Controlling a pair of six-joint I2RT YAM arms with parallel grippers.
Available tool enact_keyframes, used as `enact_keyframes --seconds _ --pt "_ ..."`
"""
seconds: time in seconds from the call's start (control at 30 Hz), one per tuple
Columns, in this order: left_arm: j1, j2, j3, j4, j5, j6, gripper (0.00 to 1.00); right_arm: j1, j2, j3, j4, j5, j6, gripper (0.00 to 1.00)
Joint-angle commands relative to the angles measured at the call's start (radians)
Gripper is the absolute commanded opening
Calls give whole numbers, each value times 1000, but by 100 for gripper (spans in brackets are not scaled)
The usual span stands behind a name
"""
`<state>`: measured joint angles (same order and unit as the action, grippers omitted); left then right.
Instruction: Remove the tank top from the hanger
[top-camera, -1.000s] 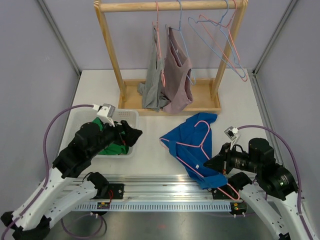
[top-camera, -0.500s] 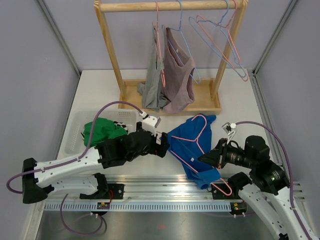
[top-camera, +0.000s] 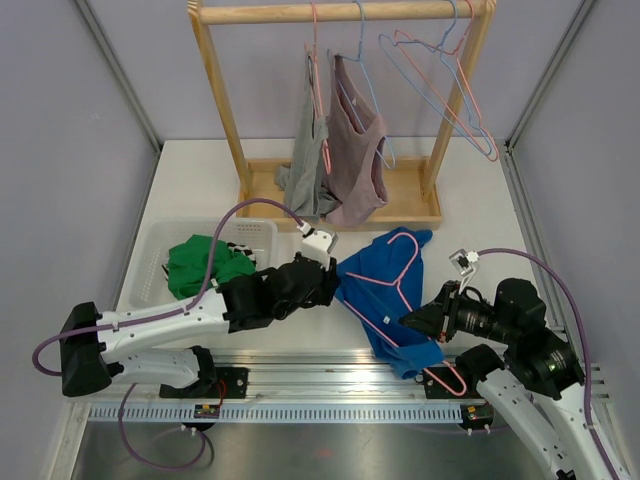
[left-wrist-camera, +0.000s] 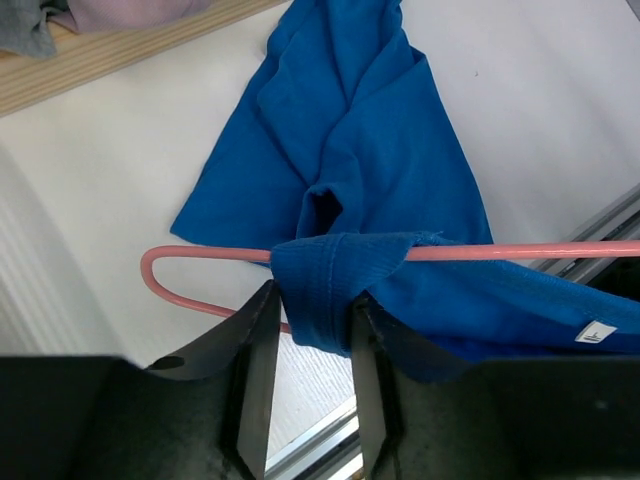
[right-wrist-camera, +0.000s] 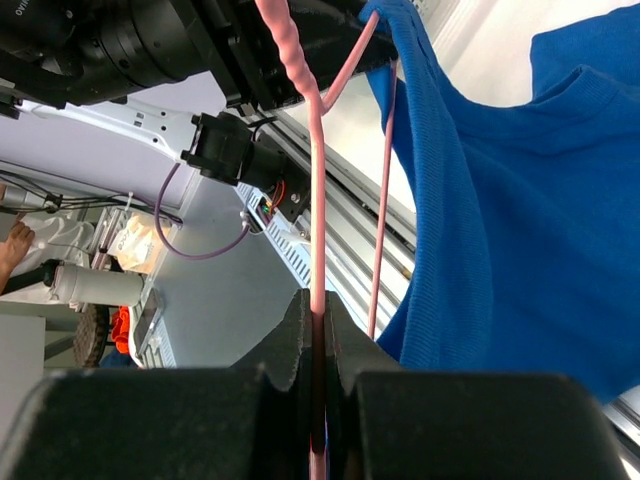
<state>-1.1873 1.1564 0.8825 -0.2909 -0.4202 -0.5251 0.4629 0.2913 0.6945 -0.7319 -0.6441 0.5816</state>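
A blue tank top (top-camera: 385, 262) lies on the white table, threaded on a pink wire hanger (top-camera: 404, 262). My left gripper (top-camera: 335, 283) reaches in from the left. In the left wrist view its gripper (left-wrist-camera: 312, 300) is shut on the blue strap where the strap wraps the pink hanger bar (left-wrist-camera: 520, 250); the rest of the tank top (left-wrist-camera: 370, 150) spreads beyond. My right gripper (top-camera: 408, 320) is at the garment's lower right. In the right wrist view this gripper (right-wrist-camera: 316, 310) is shut on the hanger wire (right-wrist-camera: 317, 200), with the blue cloth (right-wrist-camera: 520, 180) hanging beside it.
A wooden rack (top-camera: 340, 12) stands at the back with a grey garment (top-camera: 308, 170), a mauve one (top-camera: 355, 165) and bare hangers (top-camera: 440, 80). A white basket (top-camera: 260, 232) at the left holds a green garment (top-camera: 205, 262). A metal rail (top-camera: 330, 375) lines the near edge.
My left arm swung from over the basket to the right, reached the tank top, and its jaws narrowed around the strap. The right gripper kept hold of the hanger, barely shifting.
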Motion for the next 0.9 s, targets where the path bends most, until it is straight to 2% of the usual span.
enact_keyframes --seconds 0.0,0.07,0.1,0.13,0.2,0.3,0.4,0.47,0.57,0.87 --pt "-5 -4 44 46 -86 -16 24 8 -17 46 5 11 -23 0" --pt "-3 -15 55 4 -117 -36 15 8 -12 42 -27 20 -51 0" --pt "-3 -21 59 -19 -177 -52 12 6 -9 40 -40 23 -58 0" --pt "-3 -35 62 -78 -213 -71 0 6 -6 39 -46 6 -62 0" --pt "14 -58 69 -147 -306 -149 0 6 0 31 -46 -58 -74 0" --pt "84 -132 29 -247 -356 -249 0 8 -6 31 -61 -75 -71 0" --pt "187 -224 -28 -275 -309 -282 0 8 -18 30 -60 -135 -78 0" --pt "266 -250 -39 -289 -278 -286 0 6 -18 33 -66 -199 -103 0" --pt "330 -259 -34 -304 -212 -256 0 8 -17 53 -89 -241 -146 0" --pt "334 -141 -25 -286 -23 -233 0 6 -122 96 55 -223 -192 0"
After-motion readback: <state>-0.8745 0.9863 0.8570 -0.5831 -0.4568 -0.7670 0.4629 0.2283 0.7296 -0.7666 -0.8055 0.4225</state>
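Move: The blue tank top's strap, still looped over the near end of the pink hanger, already lies between the left hand's half-open fingers, about 1 cm ahead and 1 cm to the right. The hanger's middle is roughly 15 cm to this hand's right and 4 cm back. The top's crumpled body is some 12 cm right, 3 cm ahead and 10 cm below. The basket is about 34 cm left, 10 cm ahead and 13 cm below. From the right hand the strap lies some 17 cm left, 10 cm ahead and slightly lower. The blue strap is pinched as the left fingers close fully, then drawn about 13 cm left and 5 cm forward towards the basket, away from the right hand, the left hand turning some 30 degrees counter-clockwise; it then eases slightly right and sinks. The right hand keeps its grip on the hanger, drawing back a few centimetres, then rising slightly and turning a little counter-clockwise. ##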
